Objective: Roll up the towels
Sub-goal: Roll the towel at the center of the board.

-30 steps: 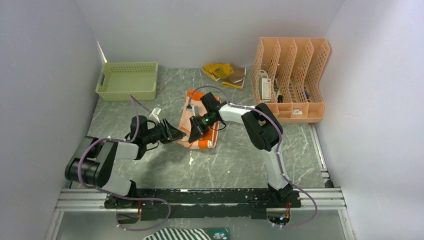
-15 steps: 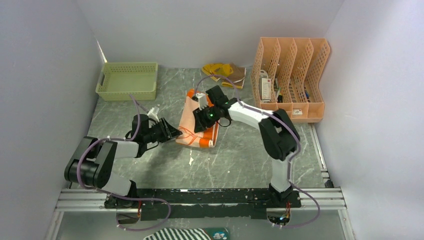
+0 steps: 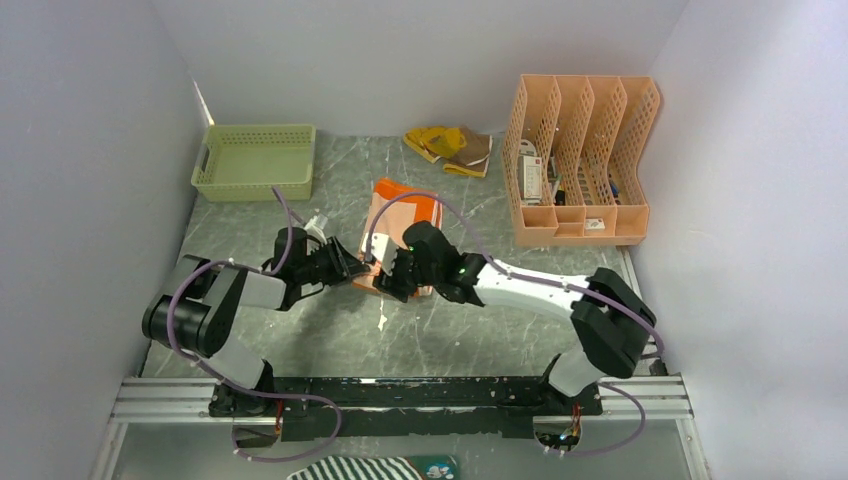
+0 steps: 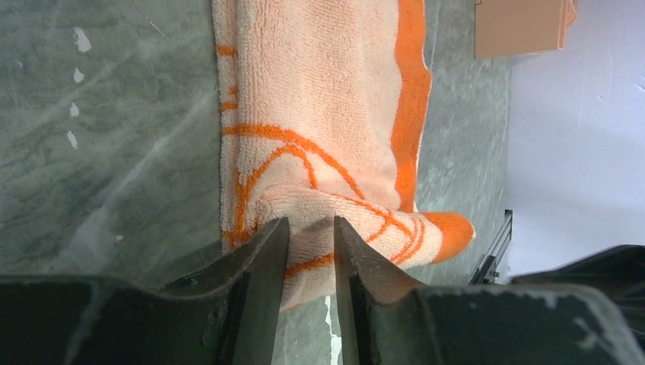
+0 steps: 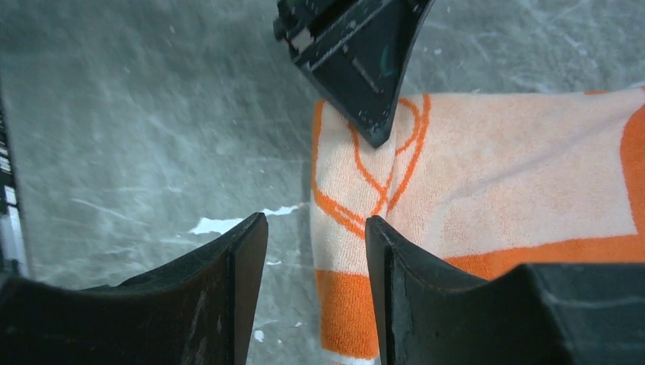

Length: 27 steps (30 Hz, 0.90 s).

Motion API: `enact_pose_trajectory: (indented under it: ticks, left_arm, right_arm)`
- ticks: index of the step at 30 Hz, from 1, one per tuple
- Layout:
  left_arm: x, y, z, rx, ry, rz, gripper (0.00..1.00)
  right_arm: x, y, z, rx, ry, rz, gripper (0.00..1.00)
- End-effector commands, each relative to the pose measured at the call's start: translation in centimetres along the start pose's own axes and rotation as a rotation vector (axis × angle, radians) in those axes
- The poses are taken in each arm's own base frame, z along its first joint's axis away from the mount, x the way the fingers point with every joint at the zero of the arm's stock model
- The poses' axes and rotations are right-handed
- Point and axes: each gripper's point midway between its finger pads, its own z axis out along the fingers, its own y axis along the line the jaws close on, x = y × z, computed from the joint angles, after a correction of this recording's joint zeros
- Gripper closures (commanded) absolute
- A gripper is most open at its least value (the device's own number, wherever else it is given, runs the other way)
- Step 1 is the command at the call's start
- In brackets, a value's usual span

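Observation:
The orange towel [image 3: 405, 212] lies flat mid-table, its long side running away from me. My left gripper [image 3: 356, 271] is at its near left corner. In the left wrist view the left gripper [image 4: 310, 223] is shut on a raised fold of the orange towel [image 4: 319, 99]. My right gripper [image 3: 389, 283] hangs open at the near edge. In the right wrist view the right gripper [image 5: 316, 219] straddles the edge of the orange towel [image 5: 517, 175], one finger over bare table. The yellow towel [image 3: 445, 145] lies crumpled at the back.
A green basket [image 3: 255, 160] stands at the back left and a peach file organizer [image 3: 580, 160] at the back right. A black-and-white striped cloth [image 3: 370, 468] lies below the arms' rail. White flecks mark the grey table [image 3: 470, 330].
My right gripper opened, let go of the orange towel and swung from over it to its near edge. The left gripper's jaws narrowed onto the towel's corner.

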Motion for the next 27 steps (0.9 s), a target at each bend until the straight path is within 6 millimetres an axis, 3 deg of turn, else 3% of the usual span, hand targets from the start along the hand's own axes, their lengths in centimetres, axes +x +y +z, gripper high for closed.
enact_pose_trajectory:
  ticks: [1,12,22,27]
  left_arm:
    - [0.8,2.1,0.4,-0.1,0.026,0.013,0.59]
    - [1.0,3.2,0.5,-0.164,0.046,0.017,0.6]
    - [0.9,3.4,0.6,-0.175,0.07,0.038,0.59]
    - [1.1,3.7,0.6,-0.183,0.079,0.042,0.59]
  right_arm:
    - [2.2,0.1,1.9,0.015,0.068,-0.148,0.49]
    - [5.7,0.9,4.9,0.007,0.179,-0.238,0.51]
    - [10.1,-0.3,5.3,0.085,0.31,-0.228,0.53]
    - [11.4,-2.1,4.3,0.164,0.341,-0.217,0.53]
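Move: The turned-over near end of the orange-and-cream towel lies about 3 cm ahead of the right hand, level sideways and some 11 cm below; the flat folded towel runs ahead from it, its middle roughly 10 cm beyond and 4 cm right. The yellow-brown towel is about 29 cm ahead and 14 cm right of the right hand. From the left hand, already at its left corner, the turned-over end's middle is 6 cm right, 2 cm back and 1 cm below. Right hand drops 10 cm onto the towel's turned-over end, tipping 20 degrees fingers-down, half open; left holds its corner. ##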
